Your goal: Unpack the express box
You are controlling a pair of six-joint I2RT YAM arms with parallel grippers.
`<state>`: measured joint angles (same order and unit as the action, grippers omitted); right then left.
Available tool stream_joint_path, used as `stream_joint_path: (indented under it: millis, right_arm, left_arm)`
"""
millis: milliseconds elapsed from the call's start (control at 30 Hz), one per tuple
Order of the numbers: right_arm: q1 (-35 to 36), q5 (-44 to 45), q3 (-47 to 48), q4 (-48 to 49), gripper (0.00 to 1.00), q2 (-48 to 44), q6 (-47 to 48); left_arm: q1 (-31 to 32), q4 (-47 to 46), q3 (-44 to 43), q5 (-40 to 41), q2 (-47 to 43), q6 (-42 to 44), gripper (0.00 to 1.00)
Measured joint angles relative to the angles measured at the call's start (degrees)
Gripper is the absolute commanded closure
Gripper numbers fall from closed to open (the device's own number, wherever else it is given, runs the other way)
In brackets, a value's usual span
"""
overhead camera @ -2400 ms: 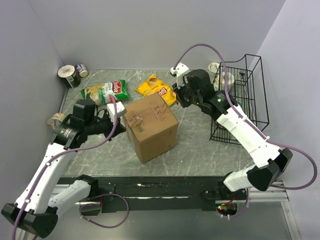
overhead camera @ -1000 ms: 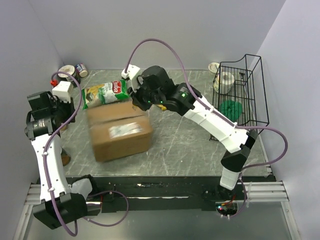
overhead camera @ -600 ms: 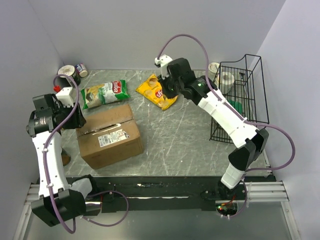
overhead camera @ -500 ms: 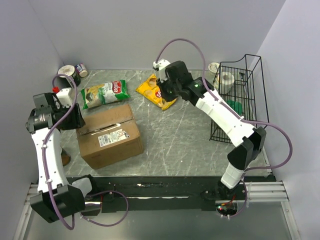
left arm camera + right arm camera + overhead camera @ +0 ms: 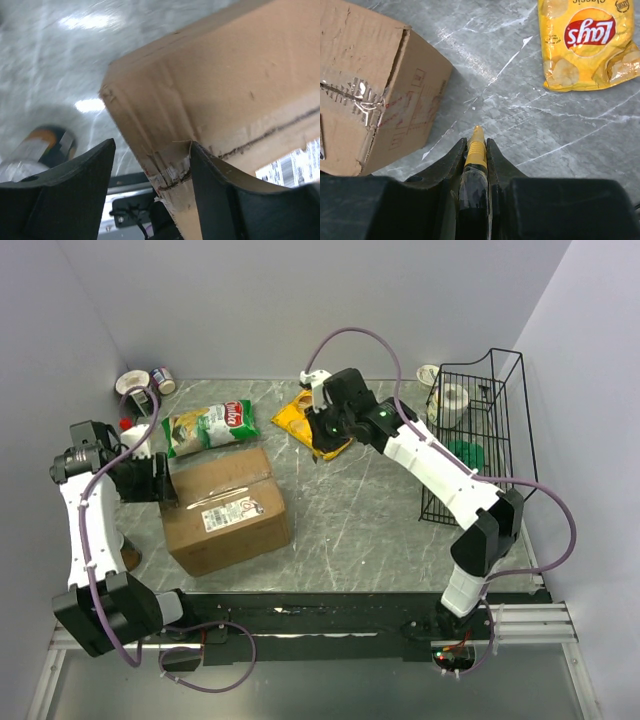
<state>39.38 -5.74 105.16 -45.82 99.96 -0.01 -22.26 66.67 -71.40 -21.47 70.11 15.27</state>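
Observation:
The express box (image 5: 225, 510), brown cardboard, lies at the left of the table with its white label facing up. My left gripper (image 5: 163, 483) is at the box's left end, open. In the left wrist view a torn, taped corner of the box (image 5: 170, 170) sits between the two black fingers (image 5: 75, 185), and the right finger lies against the cardboard. My right gripper (image 5: 322, 438) hovers beyond the box, over the near edge of the yellow bag, shut on a yellow-tipped tool (image 5: 477, 150). The right wrist view shows the box's taped end (image 5: 365, 85) at left.
A yellow Lay's bag (image 5: 585, 45) and a green chip bag (image 5: 210, 425) lie behind the box. Cans (image 5: 135, 385) stand in the back left corner and another can (image 5: 40, 150) lies by the left edge. A black wire basket (image 5: 480, 430) stands at right.
The box was tipped over and slid left, and now rests label up. My left gripper came down to its left end and its jaws widened. My right arm moved left, over the near edge of the yellow bag.

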Motion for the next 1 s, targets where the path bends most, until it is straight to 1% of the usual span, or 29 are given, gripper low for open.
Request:
stream_joint_path:
  millis: [67, 133, 267, 333, 433, 500, 567, 667, 700, 733, 767, 833, 900, 1000]
  right_arm:
    - [-0.46, 0.11, -1.86, 0.20, 1.00, -1.20, -0.02]
    - [-1.20, 0.26, -4.17, 0.09, 1.00, -3.06, 0.39]
    - [-3.78, 1.18, -7.91, -0.48, 1.00, -7.15, 1.75]
    - [-5.31, 2.05, -9.44, -0.61, 1.00, -9.11, 2.71]
    - [-7.19, 4.31, -12.39, -0.07, 1.00, -12.20, 4.46]
    - [-7.67, 6.01, -14.12, -0.26, 1.00, -13.53, 5.57]
    - [-7.67, 7.43, -15.26, -0.20, 1.00, -13.92, 6.47]
    - [-7.65, 8.66, -16.11, -0.59, 1.00, -13.97, 7.41]
    - [-7.65, 8.96, -16.26, -0.70, 1.00, -13.99, 7.61]
    - [-7.65, 9.29, -16.57, -0.92, 1.00, -14.14, 7.72]
    - [-7.65, 9.42, -16.90, -1.01, 1.00, -14.36, 7.80]
    - [-7.65, 9.38, -18.23, -1.57, 1.00, -15.26, 7.78]
    - [-7.63, 9.09, -20.17, -2.16, 1.00, -16.68, 7.65]
    - [-7.17, 8.04, -23.28, -3.63, 1.00, -19.06, 7.13]
  left_arm:
    - [0.98, -0.28, -0.17, -2.84, 0.79, 1.60, 0.37]
    - [4.13, -1.22, -0.20, -3.93, 1.49, 1.38, 0.37]
    - [16.04, -6.49, -1.20, -7.67, 5.03, -3.30, 0.38]
    - [22.21, -9.99, -2.36, -10.25, 7.98, -6.45, 0.36]
    - [27.43, -12.33, -5.92, -13.77, 13.68, -10.10, 0.35]
    - [28.24, -11.72, -10.34, -14.58, 18.01, -12.04, 0.35]
    - [27.10, -11.87, -14.80, -14.51, 20.85, -13.25, 0.39]
    - [22.88, -12.11, -17.94, -15.41, 19.93, -12.61, 0.46]
    - [21.68, -12.07, -17.97, -15.93, 18.73, -11.67, 0.50]
    - [20.59, -11.41, -17.49, -17.00, 16.33, -9.62, 0.60]
    - [19.12, -10.86, -16.70, -17.99, 14.16, -7.89, 0.65]
    - [18.80, -8.81, -12.74, -20.15, 7.21, -2.27, 0.74]
    - [19.71, -6.47, -8.33, -21.49, 1.66, 2.32, 0.77]
    - [20.65, -1.88, -1.20, -23.02, -3.48, 9.05, 0.77]
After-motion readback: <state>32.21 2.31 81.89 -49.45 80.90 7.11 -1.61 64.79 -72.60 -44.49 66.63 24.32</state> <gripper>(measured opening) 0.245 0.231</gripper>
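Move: The left hand, empty and half open, is at the left end of the express box, whose middle lies about 15 cm to its right, 3 cm back and 7 cm lower. The green bag is some 18 cm ahead and 11 cm right of that hand, the dark jar about 13 cm back and 9 cm left. For the right hand, which holds the yellow knife, the box's middle is roughly 23 cm left and 10 cm back; the Lays bag is about 10 cm ahead, straight out. With its fingertips already at the box's left end, the left hand sweeps about 17 cm right and some 8 cm forward, pushing the box along the table while turning some 25 degrees clockwise, then carries on forward a little, rises and draws back about 12 cm, clear of the box, its fingers closing most of the way. Meanwhile the right hand keeps its grip on the knife and swings about 13 cm right ahead of the oncoming box, towards the wire basket, easing back and down about 4 cm towards the end. ##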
